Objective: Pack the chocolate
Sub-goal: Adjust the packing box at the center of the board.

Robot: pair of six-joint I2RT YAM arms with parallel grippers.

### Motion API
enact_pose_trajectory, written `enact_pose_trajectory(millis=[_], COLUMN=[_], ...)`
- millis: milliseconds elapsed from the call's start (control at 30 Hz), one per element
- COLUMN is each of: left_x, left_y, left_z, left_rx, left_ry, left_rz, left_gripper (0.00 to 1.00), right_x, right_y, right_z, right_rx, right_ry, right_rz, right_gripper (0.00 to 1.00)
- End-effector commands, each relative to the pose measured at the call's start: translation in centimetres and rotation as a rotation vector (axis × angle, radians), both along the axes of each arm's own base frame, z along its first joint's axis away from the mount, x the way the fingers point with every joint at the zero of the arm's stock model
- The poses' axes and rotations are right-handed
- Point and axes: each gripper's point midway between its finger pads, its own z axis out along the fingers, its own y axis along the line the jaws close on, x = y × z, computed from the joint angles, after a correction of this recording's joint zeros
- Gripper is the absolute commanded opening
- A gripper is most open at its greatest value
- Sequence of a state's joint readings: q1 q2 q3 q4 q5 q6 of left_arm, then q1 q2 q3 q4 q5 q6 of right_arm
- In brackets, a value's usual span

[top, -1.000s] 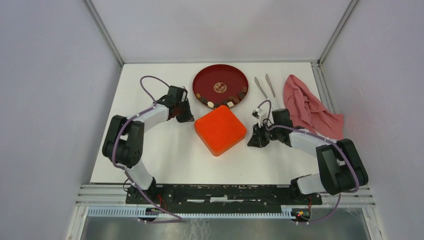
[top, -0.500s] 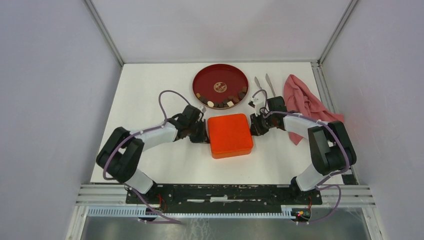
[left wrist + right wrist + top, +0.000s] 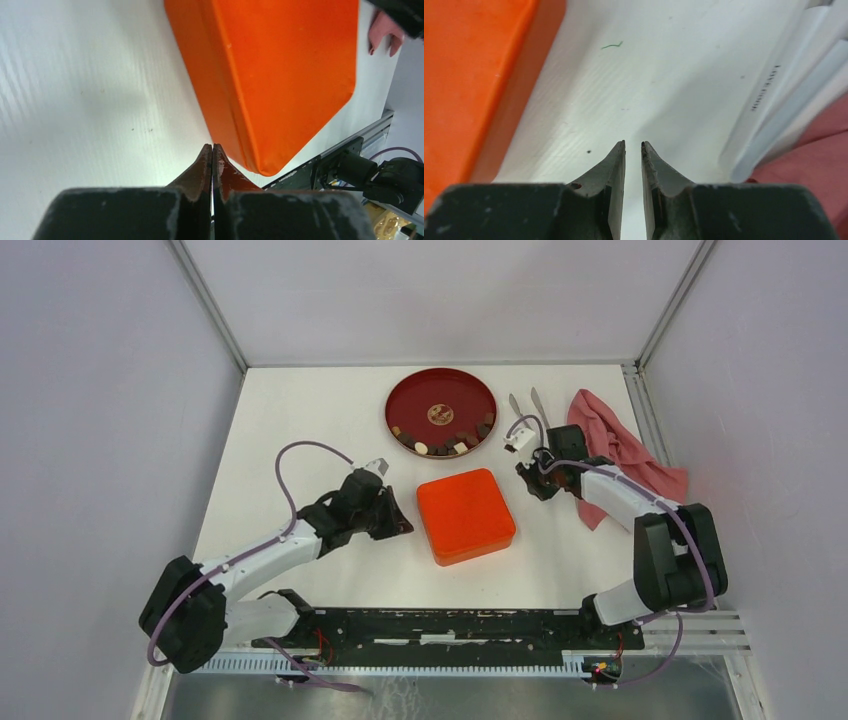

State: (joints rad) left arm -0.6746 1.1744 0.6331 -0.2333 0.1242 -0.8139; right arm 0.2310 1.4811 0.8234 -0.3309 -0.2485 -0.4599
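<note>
The chocolate (image 3: 441, 445), small dark and cream pieces, lies along the near rim of a round red plate (image 3: 441, 386) at the back of the table. An orange closed box (image 3: 466, 515) sits in front of the plate. My left gripper (image 3: 402, 526) is shut and empty, its tips (image 3: 212, 146) right beside the box's (image 3: 280, 75) left side. To the right of the box, my right gripper (image 3: 527, 477) stands a little apart from it. Its jaws (image 3: 633, 144) are open by a narrow gap with only bare table between them; the box (image 3: 464, 75) shows at the left.
Two metal knives (image 3: 530, 410) lie right of the plate. A crumpled pink cloth (image 3: 620, 455) lies at the right edge, under the right arm, also seen as cloth (image 3: 819, 150). The black rail (image 3: 350, 160) marks the table's near edge.
Both grippers squared the box up, then drew away. The left arm pulled back toward the near left and shut fully. The right gripper moved away to the right and opened slightly.
</note>
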Motion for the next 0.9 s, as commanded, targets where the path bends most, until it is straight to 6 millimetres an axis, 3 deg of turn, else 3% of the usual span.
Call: enact_pose_trajectory(millis=[0,200,300,467,633,733,867], left_x=[-1.2,0.1,1.0,0.8,-0.1,-0.1,0.0], left_y=[0.6,0.1,-1.5,-6.4,-9.6,-9.4,-7.8], left_z=[-1.5,-2.5,-3.2,-3.9,-4.5,-4.7,-4.5], left_rx=[-0.036,0.02,0.027,0.01,0.01,0.019,0.078], left_ry=[0.098,0.138,0.181,0.232,0.242,0.24,0.216], left_rz=[0.098,0.122,0.1,-0.006,-0.061,-0.045,-0.015], left_gripper=[0.02,0.02,0.02,0.02,0.02,0.02,0.02], right_x=[2.9,3.3,0.9,-3.8,-4.6,-4.5,-2.1], right_y=[-1.2,0.0,3.1,7.6,8.1,8.1,5.8], right_z=[1.9,1.9,0.8,-0.5,-0.4,0.2,2.4], right_rx=[-0.081,-0.058,-0.058,-0.118,-0.121,-0.115,-0.122], right_ry=[-0.075,-0.032,0.019,0.036,0.032,0.017,-0.054], right_rz=[0.001,0.008,0.086,0.21,0.251,0.252,0.188], right_gripper=[0.23,0.2,0.18,0.17,0.17,0.18,0.22])
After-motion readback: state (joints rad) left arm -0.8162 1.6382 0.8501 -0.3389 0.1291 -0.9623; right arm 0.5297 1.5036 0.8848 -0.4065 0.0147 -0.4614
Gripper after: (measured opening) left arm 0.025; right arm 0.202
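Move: The packing box lies with its middle about 11 cm to the left hand's right, 2 cm farther out and some 7 cm below. From the right hand the box is roughly 15 cm to the left, 4 cm back and 3 cm lower. The red plate is about 20 cm ahead of the right hand and 21 cm to its left; the knives lie around 9 cm ahead and 2 cm right, the pink cloth some 10 cm ahead and 16 cm right. The packing box is taken between both hands: the left, fingers shut, sinks about 7 cm, ends farther right and a little back, tipping down some 20 degrees to bear on the box's left wall. The right reaches forward first, then sweeps left and back to bring its barely open fingertips against the right wall, easing off rightward slightly at the end. ##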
